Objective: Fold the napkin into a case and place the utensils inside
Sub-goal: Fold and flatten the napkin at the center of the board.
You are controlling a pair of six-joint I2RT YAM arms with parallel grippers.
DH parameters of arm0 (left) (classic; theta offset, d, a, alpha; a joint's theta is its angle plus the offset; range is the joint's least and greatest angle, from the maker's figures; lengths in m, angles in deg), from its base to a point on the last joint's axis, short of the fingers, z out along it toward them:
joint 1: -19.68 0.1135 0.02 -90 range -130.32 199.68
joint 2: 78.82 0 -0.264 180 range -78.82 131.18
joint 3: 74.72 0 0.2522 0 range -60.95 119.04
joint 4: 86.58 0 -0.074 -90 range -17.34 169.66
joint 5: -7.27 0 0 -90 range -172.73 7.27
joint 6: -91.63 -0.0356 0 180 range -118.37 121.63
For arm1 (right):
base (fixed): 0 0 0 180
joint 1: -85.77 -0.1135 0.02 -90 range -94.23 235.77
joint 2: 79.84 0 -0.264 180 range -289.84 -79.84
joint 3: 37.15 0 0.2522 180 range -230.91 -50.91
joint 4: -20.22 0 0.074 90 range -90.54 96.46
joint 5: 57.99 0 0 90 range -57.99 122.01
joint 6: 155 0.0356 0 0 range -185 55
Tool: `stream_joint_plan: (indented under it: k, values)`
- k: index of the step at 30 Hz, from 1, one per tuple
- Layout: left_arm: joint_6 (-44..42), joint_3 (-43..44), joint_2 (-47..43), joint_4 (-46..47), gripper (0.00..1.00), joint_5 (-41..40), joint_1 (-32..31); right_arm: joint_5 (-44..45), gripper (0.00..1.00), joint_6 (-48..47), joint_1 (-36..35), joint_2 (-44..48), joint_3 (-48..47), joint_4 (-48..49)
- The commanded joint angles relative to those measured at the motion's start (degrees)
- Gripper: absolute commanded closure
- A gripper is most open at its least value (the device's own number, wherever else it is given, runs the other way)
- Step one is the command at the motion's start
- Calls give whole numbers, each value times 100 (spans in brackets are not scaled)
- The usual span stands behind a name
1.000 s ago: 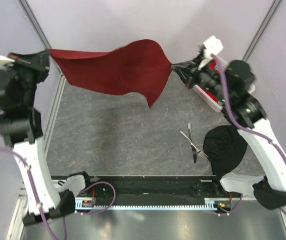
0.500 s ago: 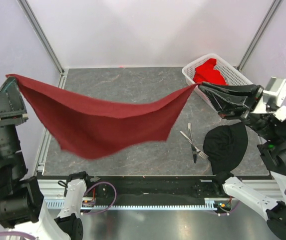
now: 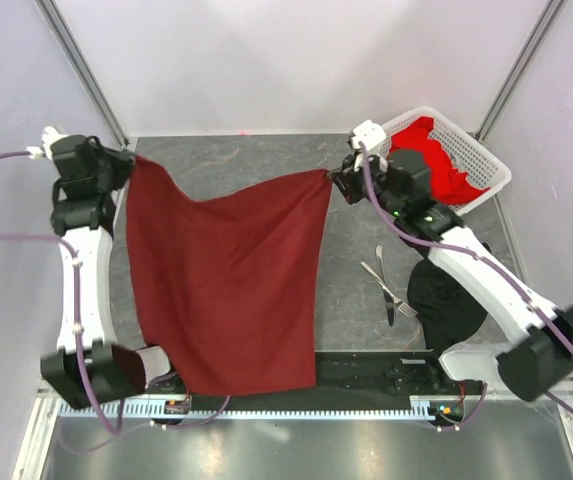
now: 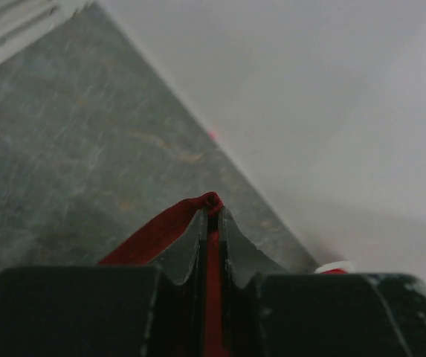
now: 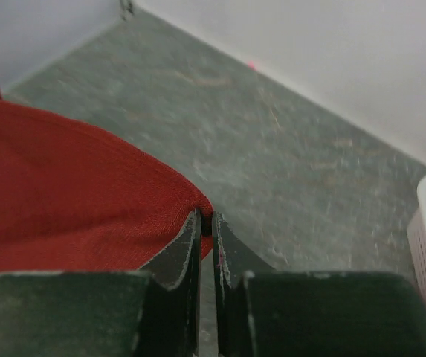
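The dark maroon napkin [image 3: 226, 280] hangs spread out between both arms, its lower edge reaching the near rail. My left gripper [image 3: 129, 166] is shut on its far left corner; red cloth [image 4: 211, 202] shows pinched between the fingers. My right gripper [image 3: 334, 180] is shut on the far right corner, where the cloth [image 5: 86, 193] bunches at the fingertips. The silver fork and knife [image 3: 386, 285] lie crossed on the table to the right of the napkin, apart from both grippers. No folded case shows.
A white lattice basket [image 3: 476, 150] with bright red cloths [image 3: 431, 150] stands at the far right corner. A black cloth [image 3: 456, 290] lies next to the utensils, under the right arm. Grey walls and metal posts ring the table.
Both arms swung the napkin from high and stretched wide down toward the back of the table. The cloth now hangs open at full length, its top edge sagging, with the grippers closer together.
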Motion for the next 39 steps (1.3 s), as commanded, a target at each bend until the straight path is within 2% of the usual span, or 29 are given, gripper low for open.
stream_joint_plan:
  k: [1, 9, 14, 17, 21, 25, 27, 34, 37, 39]
  values:
    - [115, -483, 619, 883, 98, 296, -46, 439, 100, -75, 344, -602, 101, 825]
    - [114, -249, 2762, 1648, 98, 664, -415, 369, 100, -144, 864, -2175, -337, 940]
    - [114, 7, 3275, 1649, 98, 859, -539, 193, 100, -320, 1014, -2834, -925, 582]
    - [-8, -11, 3205, 1491, 98, 823, -512, 132, 100, -295, 1005, -2994, -1234, 107]
    - [-289, -2, 2880, 1184, 98, 876, -425, -80, 100, 74, 935, -2705, -1007, -27]
    - [-518, 51, 2721, 779, 98, 1095, -381, 508, 100, 426, 864, -2353, -663, -18]
    - [-562, 147, 2774, 665, 98, 1174, -381, 920, 100, 383, 899, -2405, -759, -62]
    - [-124, 104, 2740, 743, 98, 1420, -398, 1229, 100, 216, 1339, -2888, -1436, -255]
    - [-18, -80, 2222, 910, 98, 1071, -503, 1387, 100, -39, 1400, -2924, -1506, -308]
    - [-105, -316, 1809, 1156, 98, 535, -591, 1432, 100, -153, 1435, -2915, -1524, -396]
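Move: The left gripper, holding one corner of the napkin, has the centre of the board about 34 cm to its right, 2 cm ahead and 35 cm below. For the right gripper, on the neighbouring corner, the centre is some 5 cm ahead, 6 cm to the left and 32 cm below. From the right gripper, the basket stands about 23 cm ahead, 32 cm right and 27 cm lower, and the utensils 11 cm back, 17 cm right and 32 cm below. Swing both grippers down and forward over the board, corners still pinched, tipping the fingers down some 20 degrees. Sink the left about 22 cm, edging right, then lift it slightly; send the right forward and down, let it ease back briefly, then draw it forward and right towards the basket, turning clockwise, to stretch the held edge. ##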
